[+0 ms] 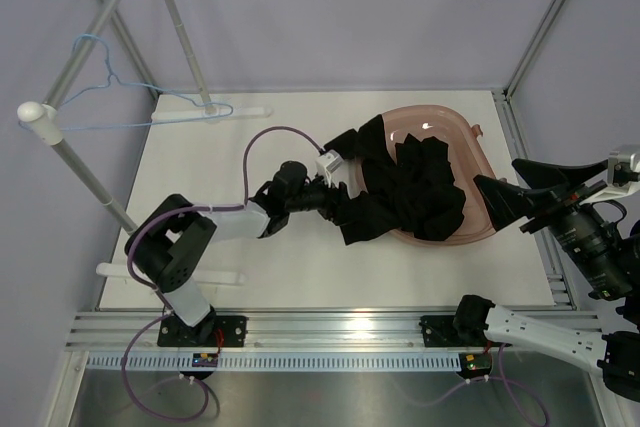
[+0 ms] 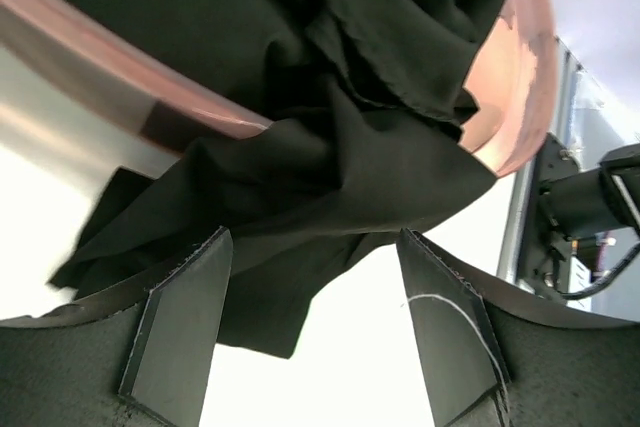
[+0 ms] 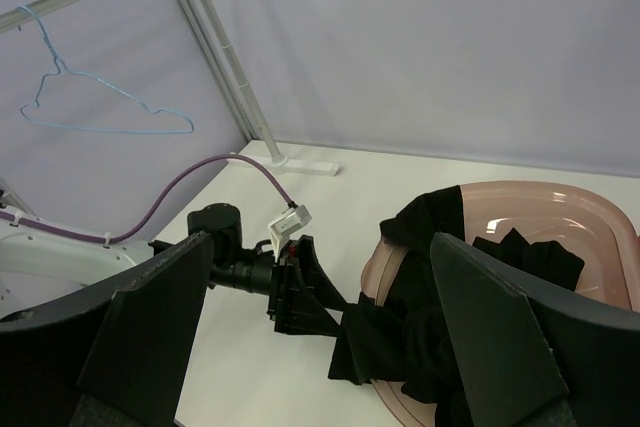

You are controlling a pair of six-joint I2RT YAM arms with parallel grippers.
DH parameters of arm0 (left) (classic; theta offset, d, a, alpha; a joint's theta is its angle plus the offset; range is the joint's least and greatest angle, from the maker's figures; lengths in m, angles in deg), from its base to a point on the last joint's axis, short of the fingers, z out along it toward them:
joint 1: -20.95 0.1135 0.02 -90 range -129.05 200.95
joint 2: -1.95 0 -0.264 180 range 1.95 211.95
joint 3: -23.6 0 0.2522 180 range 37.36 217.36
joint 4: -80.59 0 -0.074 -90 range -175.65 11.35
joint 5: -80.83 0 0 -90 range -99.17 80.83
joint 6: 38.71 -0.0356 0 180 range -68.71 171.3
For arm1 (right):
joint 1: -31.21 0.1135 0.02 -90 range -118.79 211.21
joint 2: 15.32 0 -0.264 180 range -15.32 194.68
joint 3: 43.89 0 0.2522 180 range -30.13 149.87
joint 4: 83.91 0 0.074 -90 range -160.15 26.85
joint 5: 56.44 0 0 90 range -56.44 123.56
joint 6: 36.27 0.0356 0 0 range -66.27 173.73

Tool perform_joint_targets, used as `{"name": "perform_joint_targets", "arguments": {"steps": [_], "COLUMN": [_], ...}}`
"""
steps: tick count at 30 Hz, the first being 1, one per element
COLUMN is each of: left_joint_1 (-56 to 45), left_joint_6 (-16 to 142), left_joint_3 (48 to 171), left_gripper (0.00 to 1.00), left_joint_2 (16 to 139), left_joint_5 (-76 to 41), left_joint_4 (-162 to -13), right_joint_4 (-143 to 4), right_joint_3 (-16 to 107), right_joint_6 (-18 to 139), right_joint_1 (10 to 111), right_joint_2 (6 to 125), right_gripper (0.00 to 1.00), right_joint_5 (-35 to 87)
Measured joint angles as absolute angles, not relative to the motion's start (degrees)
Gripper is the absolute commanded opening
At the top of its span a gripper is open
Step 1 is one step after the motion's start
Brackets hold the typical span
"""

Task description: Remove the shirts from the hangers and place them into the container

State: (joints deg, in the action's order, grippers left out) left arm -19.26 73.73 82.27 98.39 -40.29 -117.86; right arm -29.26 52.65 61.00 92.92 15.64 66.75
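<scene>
The black shirt (image 1: 410, 187) lies bunched in the pink container (image 1: 430, 110), with one flap hanging over the left rim onto the table. My left gripper (image 1: 343, 202) is at that flap, open. In the left wrist view the shirt (image 2: 330, 167) spills over the container rim (image 2: 100, 67), and its lowest corner reaches between the spread fingers (image 2: 185, 317) of the left gripper (image 2: 315, 237), near the left one. The light-blue hanger (image 1: 133, 85) hangs bare on the rack at the far left. My right gripper (image 1: 500, 202) hovers open beside the container's right end, holding nothing.
The grey rack poles (image 1: 110, 17) slant over the table's far left corner, with a white foot (image 1: 240, 110) on the table. An aluminium rail (image 1: 320, 332) runs along the near edge. The right wrist view takes in the hanger (image 3: 110, 131), the container (image 3: 560, 192) and the left gripper (image 3: 340, 307).
</scene>
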Motion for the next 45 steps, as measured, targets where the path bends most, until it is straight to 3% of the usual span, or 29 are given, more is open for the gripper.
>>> {"name": "perform_joint_targets", "arguments": {"steps": [10,19,23,26,28,29,34,39,45], "left_joint_1": [-16.94,-16.83,-16.83,-16.83,-16.83,-16.83,-16.92,-19.24,-25.44], "left_joint_6": [71.48,74.41,76.94,78.06,78.56,78.45,77.45,74.36,69.12], "left_joint_3": [83.58,85.31,85.09,84.72,84.43,84.30,83.01,83.38,99.34], "left_gripper": [0.72,0.66,0.42,0.32,0.06,0.00,0.00,0.00,0.00], "left_joint_2": [98.98,107.61,109.36,109.34,109.03,108.42,101.17,88.75,86.81], "left_joint_5": [-40.26,-50.34,-53.51,-54.49,-54.45,-54.03,-49.64,-37.03,-30.63], "left_joint_4": [-114.82,-121.95,-125.42,-126.93,-126.65,-125.53,-118.97,-107.17,-95.43], "right_joint_4": [-29.26,-29.26,-29.26,-29.26,-29.33,-29.39,-29.55,-29.63,-29.83], "right_joint_3": [52.35,52.32,52.32,52.32,52.28,52.21,52.15,52.15,52.15], "right_joint_6": [61.00,61.00,61.00,61.02,61.02,61.02,61.04,61.04,61.06], "right_joint_1": [92.92,92.92,92.92,92.92,92.92,92.92,92.92,92.92,92.92], "right_joint_2": [15.66,15.77,15.77,15.77,15.77,15.77,15.97,16.75,19.09], "right_gripper": [1.00,0.99,0.99,0.99,0.99,1.00,0.99,1.00,1.00], "right_joint_5": [66.42,66.42,66.42,66.40,66.40,66.40,66.29,65.85,66.05]}}
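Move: The shirt's loose end, hanging out over the container's near-left rim, has its middle about 5 cm to the left hand's right, 2 cm back and 4 cm below, its near edge almost between the open fingers. The container's middle is some 21 cm right and 9 cm ahead of that hand; the shirt's far tail lies about 17 cm ahead and 4 cm right. From the high right hand, the loose end is roughly 12 cm ahead, 17 cm left and 41 cm below. The left hand first noses a couple of centimetres forward and left, then draws back about 3 cm while easing right and sinking onto the shirt's loose end beside the container, its wrist turning some 10 degrees clockwise as the wide fingers shut fully and pinch the cloth. With that grip kept, it climbs steeply, about 15 cm above the pinch, undoing the turn, tipping the fingertips and drifting a few centimetres right towards the container late on, while the empty, open right hand starts left by about 2 cm. ##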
